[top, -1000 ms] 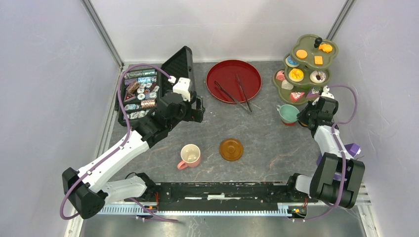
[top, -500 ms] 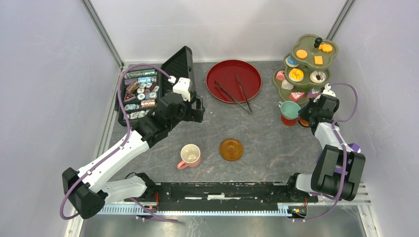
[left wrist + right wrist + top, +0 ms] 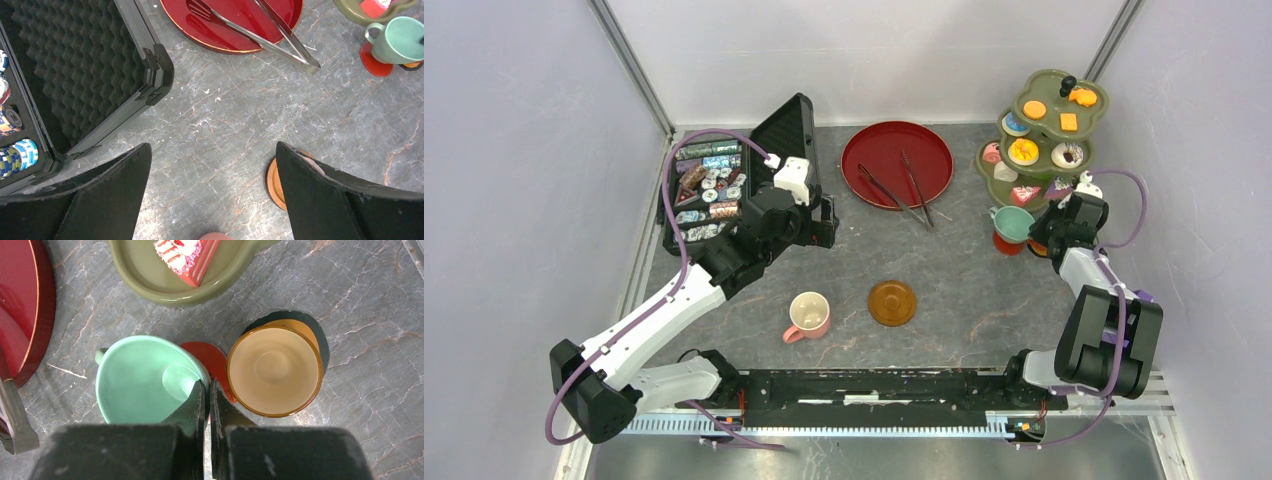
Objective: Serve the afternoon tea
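My right gripper [image 3: 207, 384] is shut on the near rim of the mint cup [image 3: 145, 380], one finger inside and one outside. From above, the mint cup [image 3: 1010, 222] hangs just over a red saucer [image 3: 1009, 246]. A small orange cup [image 3: 274, 370] stands right beside it on an orange saucer. The green tiered stand [image 3: 1046, 140] behind holds toy pastries, with a cake slice [image 3: 186, 255] on its lowest tier. A pink cup [image 3: 809, 315] and a brown saucer [image 3: 892, 302] sit mid-table. My left gripper [image 3: 212, 150] hangs open over bare table.
A red round tray [image 3: 896, 163] at the back holds metal tongs [image 3: 902, 192]. An open black foam-lined case [image 3: 714, 190] with chips lies at the left, close to my left gripper. Grey walls enclose the table on three sides.
The right gripper has drawn the mint cup slightly toward the stand, baring more of the red saucer beneath. The left arm has not moved.
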Tool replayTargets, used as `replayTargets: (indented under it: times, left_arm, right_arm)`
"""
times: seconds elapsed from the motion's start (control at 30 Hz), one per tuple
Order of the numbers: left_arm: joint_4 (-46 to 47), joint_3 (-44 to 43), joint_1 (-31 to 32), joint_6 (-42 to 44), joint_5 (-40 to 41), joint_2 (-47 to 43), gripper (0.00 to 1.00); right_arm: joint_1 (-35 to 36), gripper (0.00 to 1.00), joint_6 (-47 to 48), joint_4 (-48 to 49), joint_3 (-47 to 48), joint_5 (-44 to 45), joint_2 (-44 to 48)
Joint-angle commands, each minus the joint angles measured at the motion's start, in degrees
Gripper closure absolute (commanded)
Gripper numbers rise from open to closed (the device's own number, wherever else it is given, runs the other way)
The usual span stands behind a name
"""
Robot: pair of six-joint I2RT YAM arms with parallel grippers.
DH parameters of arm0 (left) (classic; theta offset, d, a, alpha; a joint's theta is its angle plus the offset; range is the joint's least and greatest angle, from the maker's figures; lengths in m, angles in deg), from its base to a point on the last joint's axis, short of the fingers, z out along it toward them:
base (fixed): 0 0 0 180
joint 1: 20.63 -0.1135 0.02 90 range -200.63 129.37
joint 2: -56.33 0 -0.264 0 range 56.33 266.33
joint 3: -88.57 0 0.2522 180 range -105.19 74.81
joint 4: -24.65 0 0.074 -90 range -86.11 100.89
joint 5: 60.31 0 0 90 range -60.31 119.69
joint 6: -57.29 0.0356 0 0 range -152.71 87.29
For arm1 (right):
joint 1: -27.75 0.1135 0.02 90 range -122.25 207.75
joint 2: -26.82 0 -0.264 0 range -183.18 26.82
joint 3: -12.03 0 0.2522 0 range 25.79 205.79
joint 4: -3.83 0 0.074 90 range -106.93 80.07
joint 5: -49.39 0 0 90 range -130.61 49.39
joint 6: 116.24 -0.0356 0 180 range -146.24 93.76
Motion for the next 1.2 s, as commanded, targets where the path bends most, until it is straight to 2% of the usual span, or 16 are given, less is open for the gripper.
replayTargets:
  times: [0.0, 0.3, 0.43, 0.5, 0.57, 0.77, 0.9, 1.07, 1.17]
  left_arm:
    - [0.24, -1.13, -0.23, -2.43, -0.70, -1.14, 0.00]
    - [0.21, -1.05, -0.23, -2.43, -0.69, -1.55, 0.00]
    - [0.21, -1.04, -0.24, -2.46, -0.67, -1.69, 0.00]
    - [0.21, -1.03, -0.22, -2.48, -0.70, -1.64, 0.00]
    - [0.21, -1.04, -0.23, -2.52, -0.71, -1.64, 0.00]
    - [0.29, -1.13, -0.23, -2.52, -0.95, -1.49, 0.00]
    - [0.21, -1.22, -0.23, -2.51, -0.63, -1.24, 0.00]
    - [-0.01, -1.40, -0.23, -2.52, 0.70, -0.88, 0.00]
    - [-0.14, -1.48, -0.23, -2.60, 1.21, -0.55, 0.00]
  right_arm:
    - [-0.34, 1.00, 0.73, 4.30, -0.46, 1.33, -0.43]
    - [-0.28, 0.98, 1.08, 4.92, -1.53, 0.90, -0.83]
    - [-0.27, 0.83, 1.50, 4.39, -1.05, 0.46, -0.54]
    - [-0.30, 0.68, 1.75, 3.65, -0.46, 0.01, 0.17]
    - [-0.11, 0.58, 2.24, 2.17, 0.55, 0.06, 1.47]
    - [3.16, 0.41, 4.69, -4.27, 4.35, 4.67, 8.68]
    - [10.82, 0.26, 9.00, -5.76, 5.20, 0.04, 11.69]
    - [30.90, 0.16, 15.44, -4.76, 1.84, -7.91, 12.18]
    - [43.46, 0.07, 18.20, -2.59, -2.05, -5.51, 14.10]
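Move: The right hand has the mint-green cup by its rim. The red coaster it is meant for lies about 3 cm left, 2 cm ahead and 7 cm below. The tan cup stands some 6 cm to the hand's right and 2 cm ahead; the pink cake slice is about 11 cm ahead and 1 cm left. The tongs' joined end is roughly 20 cm left, 4 cm ahead. From the left hand, the coaster lies some 38 cm right, 3 cm ahead and 21 cm down. Downward first, the right hand lowers the rim-held cup about 1.5 cm onto the red coaster, then spreads its fingers from shut to nearly wide open and lets go. Rising off the cup, it sweeps left some 20 cm, fast, towards the tongs' joined end, turning about 40 degrees counter-clockwise. ##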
